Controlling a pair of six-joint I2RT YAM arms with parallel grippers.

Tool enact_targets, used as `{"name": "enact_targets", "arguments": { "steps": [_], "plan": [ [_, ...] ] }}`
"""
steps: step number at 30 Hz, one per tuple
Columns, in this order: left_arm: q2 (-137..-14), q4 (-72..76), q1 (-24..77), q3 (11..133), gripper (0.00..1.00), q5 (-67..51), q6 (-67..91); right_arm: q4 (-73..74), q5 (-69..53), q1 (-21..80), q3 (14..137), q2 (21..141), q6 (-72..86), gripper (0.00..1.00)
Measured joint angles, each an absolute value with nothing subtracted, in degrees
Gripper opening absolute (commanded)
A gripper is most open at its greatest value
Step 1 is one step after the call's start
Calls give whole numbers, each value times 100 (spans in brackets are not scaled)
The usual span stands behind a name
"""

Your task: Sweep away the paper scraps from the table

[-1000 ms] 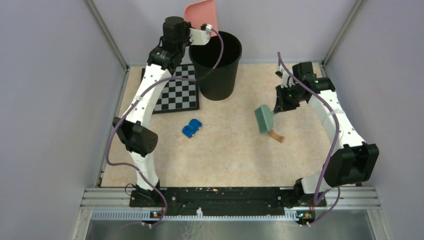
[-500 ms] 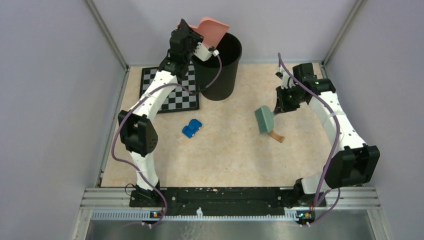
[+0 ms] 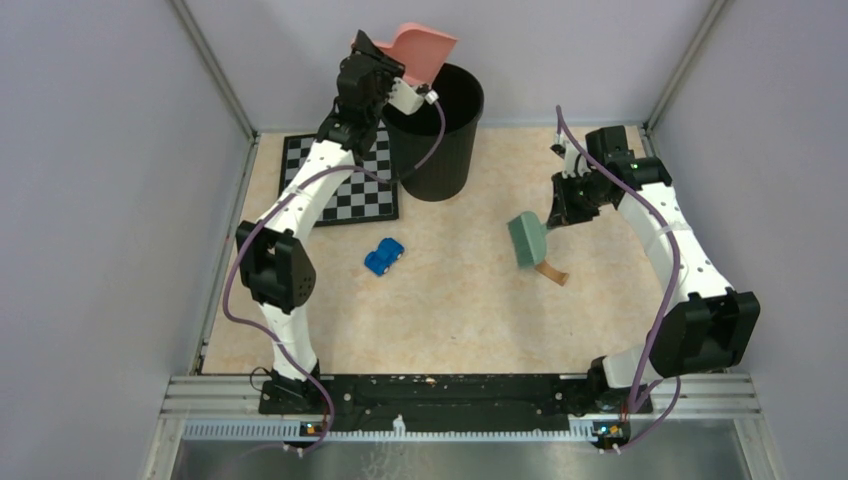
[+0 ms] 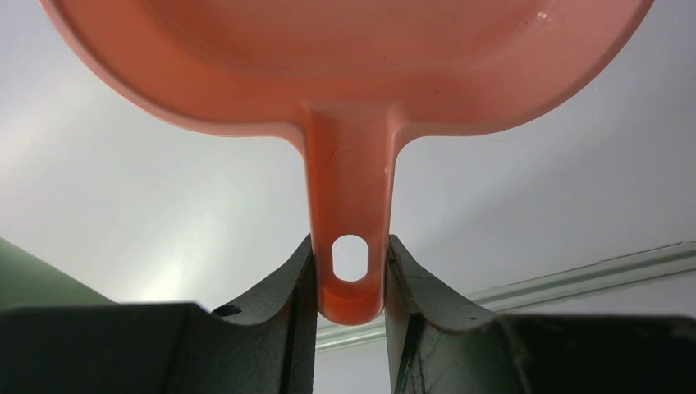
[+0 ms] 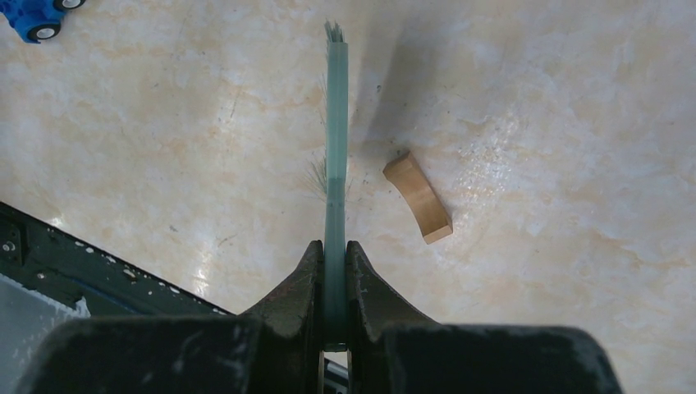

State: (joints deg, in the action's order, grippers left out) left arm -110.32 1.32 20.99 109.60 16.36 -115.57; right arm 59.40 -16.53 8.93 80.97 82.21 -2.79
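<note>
No paper scraps show in any view; the black bin's [image 3: 441,150] inside is dark. My left gripper [image 3: 376,60] is shut on the handle of the pink dustpan [image 3: 422,50], held high and tilted over the bin's far rim. In the left wrist view the dustpan [image 4: 345,74] fills the top and my left gripper [image 4: 349,271] clamps its handle. My right gripper [image 3: 553,212] is shut on the grey-green brush [image 3: 527,238], which hangs low over the table [image 3: 450,310] at the right. In the right wrist view my right gripper [image 5: 335,263] grips the brush [image 5: 335,123] edge-on.
A tan curved block [image 3: 552,272] lies just near of the brush, also in the right wrist view [image 5: 417,197]. A blue toy car [image 3: 384,256] sits mid-table. A checkerboard mat [image 3: 345,195] lies at the back left beside the bin.
My left arm swung the dustpan from standing upright behind the bin to tilted over the bin's rim. It has hardly moved in the last half second. The right arm and brush stayed still.
</note>
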Motion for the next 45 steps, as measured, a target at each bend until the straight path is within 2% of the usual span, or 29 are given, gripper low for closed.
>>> {"name": "enact_targets", "arguments": {
  "steps": [8,13,19,24,33,39,45],
  "plan": [
    [-11078,60,2099,12031,0,2078,-10055,5946,-1940,893,8123,8221,-408,0],
    [-10818,-637,2156,12346,0,2176,-8670,5979,-2178,895,8388,8224,-567,0],
    [-9413,-1341,2668,10412,0,1861,-7594,6005,-2370,893,8713,8224,-886,0],
    [-8560,-2338,3264,9356,0,1288,-6608,5931,-2486,893,8713,8176,-1212,0],
    [-7306,-4042,3402,7102,0,-891,-5094,5306,-2512,899,7299,6899,-1699,0],
    [-7260,-4539,3487,5634,0,-1557,-4965,5061,-2014,1363,6814,6560,-2187,0],
    [-7824,-4842,3492,5000,0,-1570,-4936,4412,-1041,2617,5999,5865,-3048,0]
  ]
}}
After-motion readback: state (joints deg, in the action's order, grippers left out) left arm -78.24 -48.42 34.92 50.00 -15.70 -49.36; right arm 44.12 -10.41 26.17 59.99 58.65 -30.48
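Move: The left hand still holds the dustpan up by the bin, whose middle is about 9 cm to its right, 3 cm back and 28 cm below. From that hand the tan scrap lies roughly 31 cm back, 32 cm right and 42 cm down, the blue car about 27 cm straight back and 41 cm down. From the right hand, holding the brush, the scrap is some 2 cm ahead, 4 cm right, 18 cm below; the car about 5 cm ahead, 28 cm left. Left swings the dustpan some 40 cm back and down near the blue car; right eases back-left, turning counter-clockwise. ##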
